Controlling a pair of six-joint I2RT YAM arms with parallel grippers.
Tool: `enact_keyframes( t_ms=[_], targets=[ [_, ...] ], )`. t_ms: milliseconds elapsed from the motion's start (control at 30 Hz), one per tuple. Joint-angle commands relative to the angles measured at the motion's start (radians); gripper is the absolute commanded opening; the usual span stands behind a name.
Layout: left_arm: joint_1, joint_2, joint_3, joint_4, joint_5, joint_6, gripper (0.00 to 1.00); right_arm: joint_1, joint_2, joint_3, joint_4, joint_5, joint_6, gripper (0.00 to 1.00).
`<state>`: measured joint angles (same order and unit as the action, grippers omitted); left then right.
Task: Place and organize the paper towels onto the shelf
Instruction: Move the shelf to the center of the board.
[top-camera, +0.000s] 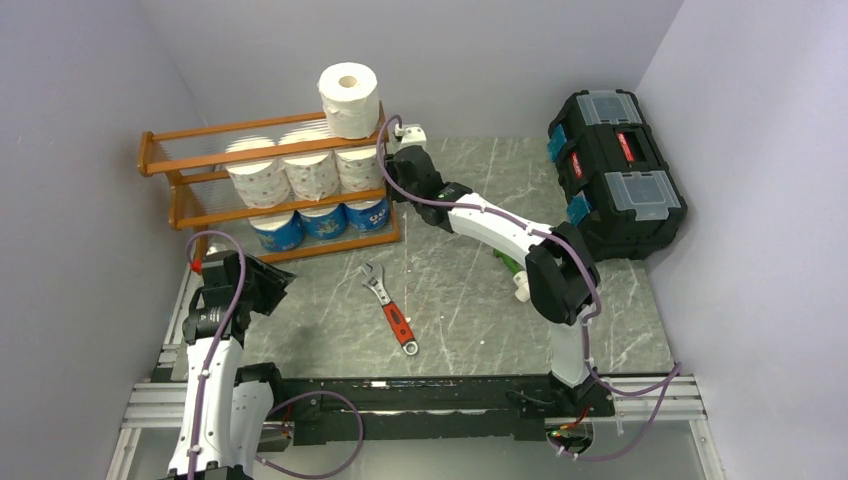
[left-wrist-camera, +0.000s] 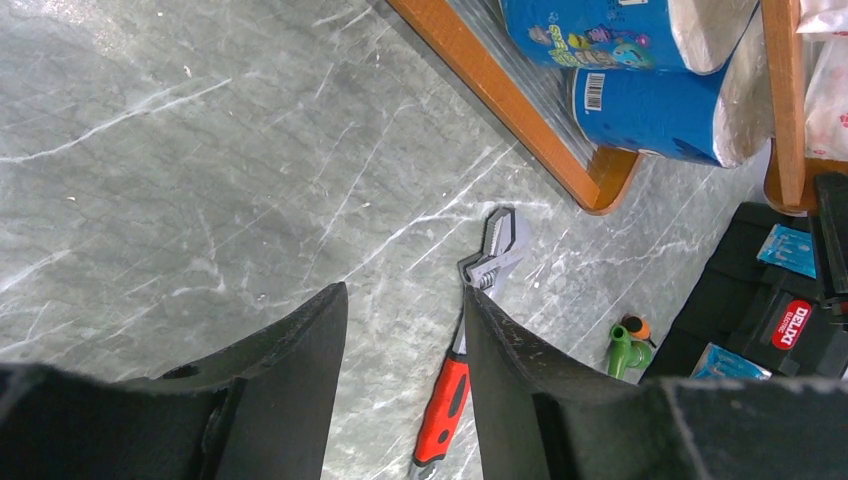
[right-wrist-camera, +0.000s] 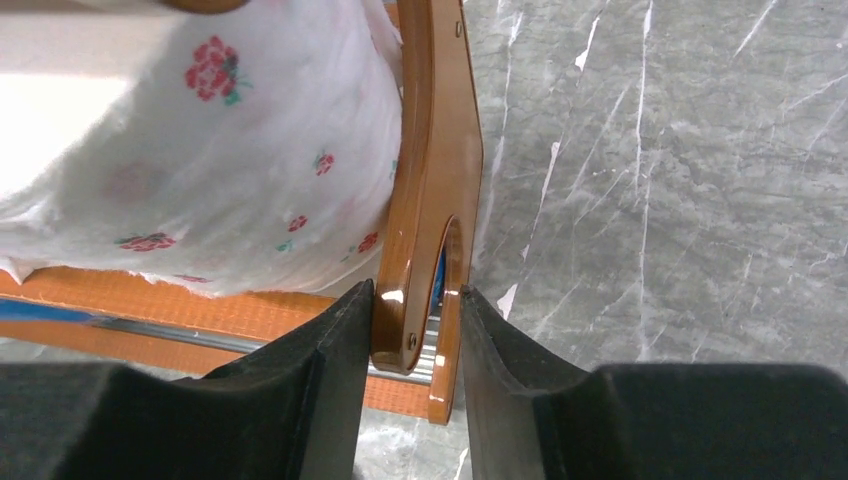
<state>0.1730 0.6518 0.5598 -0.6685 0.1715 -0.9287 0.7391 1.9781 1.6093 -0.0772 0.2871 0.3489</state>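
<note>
The wooden shelf (top-camera: 200, 210) stands at the back left. One plain white paper towel roll (top-camera: 348, 98) sits on its top, three red-printed rolls (top-camera: 310, 170) fill the middle tier, and three blue-wrapped rolls (top-camera: 323, 220) fill the bottom. My right gripper (top-camera: 392, 160) is at the shelf's right end. In the right wrist view its fingers (right-wrist-camera: 340, 340) press both sides of the shelf's end frame (right-wrist-camera: 435, 150), beside a printed roll (right-wrist-camera: 250, 150). My left gripper (top-camera: 265, 285) hovers open over bare table in front of the shelf, its jaws (left-wrist-camera: 405, 290) empty, with blue rolls (left-wrist-camera: 640, 110) beyond.
A red-handled wrench (top-camera: 390, 305) (left-wrist-camera: 450, 400) lies mid-table. A black toolbox (top-camera: 615, 170) (left-wrist-camera: 770, 310) stands at the back right. A small green object (top-camera: 508, 265) (left-wrist-camera: 625, 350) lies under the right arm. Grey walls close in on the left, back and right.
</note>
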Motion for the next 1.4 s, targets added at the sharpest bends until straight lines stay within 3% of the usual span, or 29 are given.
enact_keyframes(
  t_ms=[0, 100, 167, 667, 1367],
  targets=[
    [-0.004, -0.003, 0.005, 0.007, 0.005, 0.013, 0.52, -0.007, 0.009, 0.050, -0.036, 0.041, -0.015, 0.36],
    [-0.003, 0.004, 0.005, 0.012, 0.006, 0.011, 0.52, -0.007, 0.013, 0.058, -0.053, 0.041, -0.013, 0.23],
    [-0.003, 0.006, 0.005, 0.012, 0.007, 0.009, 0.51, -0.006, 0.020, 0.072, -0.076, 0.050, -0.010, 0.01],
    [-0.003, 0.017, 0.007, 0.023, -0.002, 0.006, 0.51, -0.013, -0.092, -0.019, -0.107, 0.324, 0.009, 0.00],
    [0.000, 0.091, 0.104, 0.018, -0.084, -0.039, 0.52, -0.188, -0.370, -0.333, -0.142, 0.453, 0.116, 0.00]
  ],
)
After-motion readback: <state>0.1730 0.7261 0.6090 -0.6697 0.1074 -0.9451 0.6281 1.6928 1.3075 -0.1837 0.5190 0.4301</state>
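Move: The shelf's right end panel stands between the right hand's open fingers, about 1 cm ahead. The nearest blue roll is some 5 cm to this hand's left, 5 cm back and 11 cm lower; the white roll on top is about 6 cm left, 5 cm ahead and 15 cm higher. From the left hand, that end panel lies roughly 23 cm ahead, 22 cm right and 5 cm higher. The right hand pinches the shelf's end panel, then drags it about 14 cm right, turning some 20 degrees clockwise. ##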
